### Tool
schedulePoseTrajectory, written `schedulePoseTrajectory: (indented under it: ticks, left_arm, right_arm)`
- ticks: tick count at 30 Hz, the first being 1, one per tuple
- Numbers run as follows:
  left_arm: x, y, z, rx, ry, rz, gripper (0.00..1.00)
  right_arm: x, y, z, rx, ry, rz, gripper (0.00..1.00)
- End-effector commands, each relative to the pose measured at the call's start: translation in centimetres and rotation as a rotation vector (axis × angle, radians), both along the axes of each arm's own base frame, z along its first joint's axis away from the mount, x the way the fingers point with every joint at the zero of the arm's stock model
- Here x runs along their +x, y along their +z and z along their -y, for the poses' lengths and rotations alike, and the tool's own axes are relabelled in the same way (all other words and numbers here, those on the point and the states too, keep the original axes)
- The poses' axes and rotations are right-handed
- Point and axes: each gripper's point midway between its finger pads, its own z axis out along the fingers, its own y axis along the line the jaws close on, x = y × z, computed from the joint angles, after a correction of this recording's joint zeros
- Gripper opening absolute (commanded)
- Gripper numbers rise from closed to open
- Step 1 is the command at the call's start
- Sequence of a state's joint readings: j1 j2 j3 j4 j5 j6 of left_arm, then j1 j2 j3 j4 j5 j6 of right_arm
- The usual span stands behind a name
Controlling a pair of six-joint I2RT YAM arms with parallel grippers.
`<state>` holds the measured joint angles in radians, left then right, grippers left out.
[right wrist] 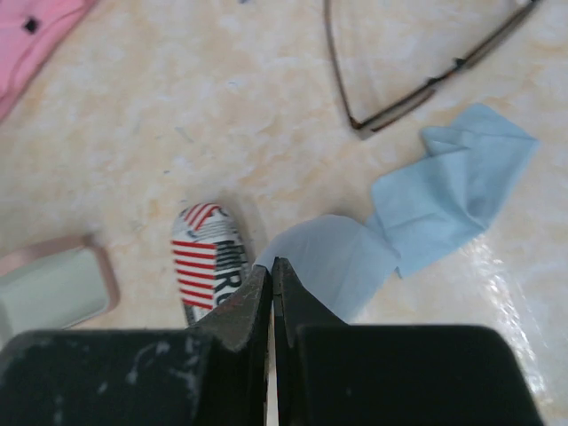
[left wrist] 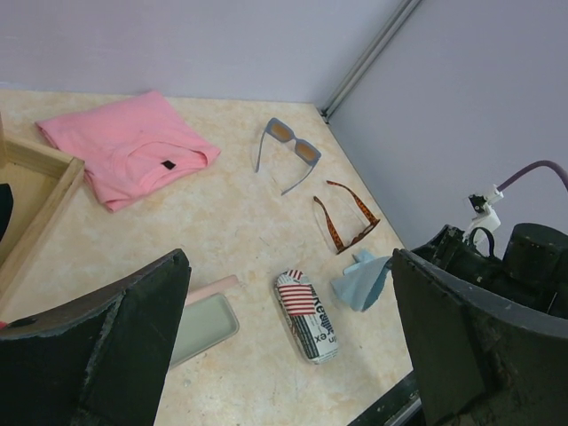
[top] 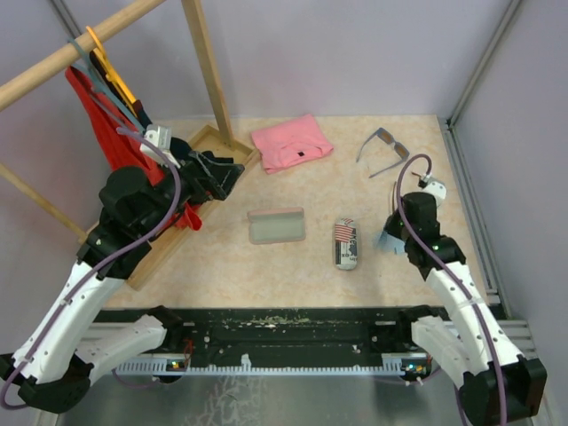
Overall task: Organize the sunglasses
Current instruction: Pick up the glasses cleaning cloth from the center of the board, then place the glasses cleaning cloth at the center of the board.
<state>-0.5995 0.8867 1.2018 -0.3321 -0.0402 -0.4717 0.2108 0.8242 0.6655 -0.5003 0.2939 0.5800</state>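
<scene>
The grey-blue sunglasses (top: 383, 146) (left wrist: 288, 151) lie unfolded at the back right of the table. In front of them lie the thin brown sunglasses (left wrist: 344, 217) (right wrist: 426, 80), mostly hidden behind the right arm in the top view. My right gripper (right wrist: 272, 266) (top: 391, 236) is shut on the edge of a light blue cloth (right wrist: 444, 186) (left wrist: 359, 282), which curls up from the table to the fingertips. My left gripper (left wrist: 288, 355) (top: 217, 173) hovers wide open over the left side, holding nothing.
A flag-patterned case (top: 345, 243) (right wrist: 206, 262) lies shut left of the cloth. An open pink case (top: 276, 225) (left wrist: 200, 324) lies mid-table. A pink garment (top: 291, 142) is at the back. A wooden tray (top: 209, 133) and a clothes rack (top: 204, 62) stand on the left.
</scene>
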Motion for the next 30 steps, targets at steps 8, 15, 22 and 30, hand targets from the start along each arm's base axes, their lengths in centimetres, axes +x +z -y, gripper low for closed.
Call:
schedulePoseTrajectory:
  ticks: [8, 15, 22, 30]
  left_arm:
    - [-0.8, 1.6, -1.2, -0.016, 0.025, 0.058, 1.0]
    - [-1.4, -1.5, -2.7, 0.064, 0.066, 0.001, 1.0]
    - [-3.0, -4.9, -5.1, 0.1, 0.133, -0.059, 1.0]
    - [-4.0, -7.5, -6.7, 0.135, 0.174, -0.114, 1.0]
  right_arm:
    - [-1.5, 9.1, -12.5, 0.165, 0.647, 0.212, 0.0]
    - [-4.9, 12.7, -19.1, 0.232, 0.849, 0.258, 0.0]
    - [-8.4, 10.9, -25.8, 0.26, 0.946, 0.18, 0.0]
    - [-12.8, 6.7, -31.9, 0.316, 1.041, 0.022, 0.0]
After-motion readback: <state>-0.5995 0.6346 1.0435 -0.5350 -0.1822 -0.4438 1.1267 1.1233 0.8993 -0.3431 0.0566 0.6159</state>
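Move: The right hand already has a blue cloth pinched, about 12 cm over the board; the open sunglasses case it is being carried towards lies roughly 31 cm to its left and 4 cm farther out. On the way, about 11 cm left and 1 cm back, is the striped pouch; the second cloth lies some 8 cm right and 1 cm ahead, the tortoiseshell glasses 10 cm right and 12 cm ahead. From the high left hand, the case is around 11 cm right, 5 cm ahead and far below. Keeping its fingers shut on the hanging cloth, the right hand sweeps about 30 cm left, over the striped pouch, and some 13 cm back towards the near side of the open case, rising roughly 10 cm before sinking 5 cm again while it turns about 60 degrees counter-clockwise. The left hand, empty and wide open, clears away with a left, down and back move of 4 to 6 cm each way, towards the hanging red garment. ##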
